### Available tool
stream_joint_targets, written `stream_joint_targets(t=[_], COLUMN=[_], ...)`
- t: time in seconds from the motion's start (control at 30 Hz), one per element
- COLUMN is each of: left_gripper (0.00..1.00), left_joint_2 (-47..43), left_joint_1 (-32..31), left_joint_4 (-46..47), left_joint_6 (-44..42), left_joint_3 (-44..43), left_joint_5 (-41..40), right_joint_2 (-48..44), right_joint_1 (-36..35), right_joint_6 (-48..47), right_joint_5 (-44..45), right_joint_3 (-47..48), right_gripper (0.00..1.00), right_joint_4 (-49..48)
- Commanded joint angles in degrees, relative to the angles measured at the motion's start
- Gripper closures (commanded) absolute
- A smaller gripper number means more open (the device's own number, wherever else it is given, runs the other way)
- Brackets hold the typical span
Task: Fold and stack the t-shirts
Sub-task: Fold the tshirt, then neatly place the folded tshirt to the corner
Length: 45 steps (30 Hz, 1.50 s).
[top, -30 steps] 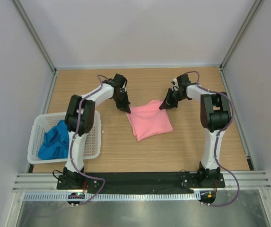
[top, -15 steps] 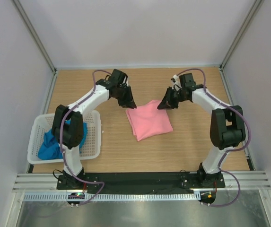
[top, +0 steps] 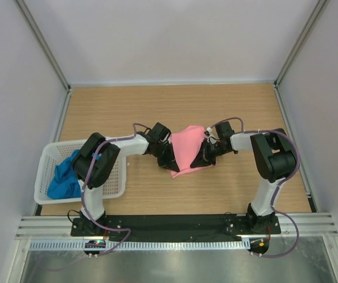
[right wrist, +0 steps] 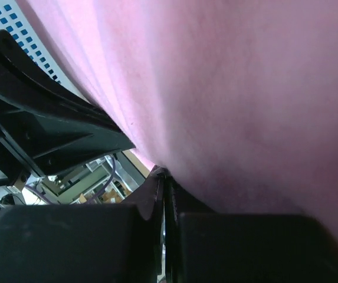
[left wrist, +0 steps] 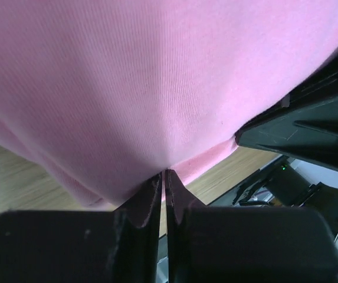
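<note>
The salmon pink t-shirt, folded into a small packet, lies mid-table between my two grippers. My left gripper is at its near-left side and my right gripper at its near-right side. In the left wrist view the left gripper is shut, with the pink t-shirt puckering into its tips. In the right wrist view the right gripper is likewise shut at the edge of the pink t-shirt. The blue t-shirt lies crumpled in the basket.
A white perforated basket stands at the left near edge of the wooden table. Grey walls close in the back and both sides. The right gripper's dark body fills the right of the left wrist view.
Both grippers left the shirt's far corners, rose briefly, then came toward me and inward to its near sides. The pink shirt is about as wide as before, partly hidden by them.
</note>
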<state>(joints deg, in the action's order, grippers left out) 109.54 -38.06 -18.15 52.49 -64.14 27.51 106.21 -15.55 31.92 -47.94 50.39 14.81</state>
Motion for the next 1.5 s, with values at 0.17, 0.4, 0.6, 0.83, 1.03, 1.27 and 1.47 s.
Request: stream_joint_targets(t=[0.17,0.4,0.6,0.83,1.03,1.27,1.47], left_gripper=[0.92,0.9,0.9,0.91,0.83,0.66,0.65], left_joint_2=[-8.5,-6.8,0.8,0.4,-4.3,-9.1,-13.9], left_joint_1=[0.4,-0.3,-1.6,-1.6,-1.5,-0.9,0.3], left_joint_4=[-6.4,-3.4,0.8,-5.0,-10.7,-17.6,-21.0], left_joint_6=[-4.4,-0.7,0.6,-4.8,-8.9,-11.2,-11.1], left_joint_3=[-5.2,-6.9,-5.3,-3.3,-5.7,-11.9,-12.0], left_joint_5=[-5.7,-1.7,-1.1,-5.9,-4.6,-6.2,-5.4], right_joint_2=[-9.0,-9.3,-4.6,-9.7,-12.9,1.2,10.2], right_joint_1=[0.7,6.8,8.9,9.9,10.5,10.5,10.5], right_joint_6=[-4.9,-5.4,-5.4,-6.4,-7.2,-17.3,-24.8], right_joint_5=[2.8,1.5,5.5,11.8,17.6,16.4,11.7], right_joint_3=[3.3,0.6,-4.4,-4.1,7.2,28.3,38.4], right_gripper=[0.99,0.99,0.99,0.98,0.72,0.21,0.11], right_joint_4=[7.2,6.7,2.2,7.4,10.9,15.7,17.8])
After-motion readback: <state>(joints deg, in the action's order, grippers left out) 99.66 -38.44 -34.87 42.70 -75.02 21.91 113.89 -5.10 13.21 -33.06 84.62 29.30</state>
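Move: The fingers of both hands are down at the near edge of the folded pink t-shirt, whose middle lies about 11 cm ahead and 7 cm right of the left hand, and 9 cm ahead and 1 cm left of the right hand. From the left hand, the white basket's middle is level with it and about 49 cm to the left; the blue t-shirt inside is some 54 cm left and 4 cm back. Both hands lift, lower and release the near edge; left rises some 9 cm, right reaches about 18 cm forward. ##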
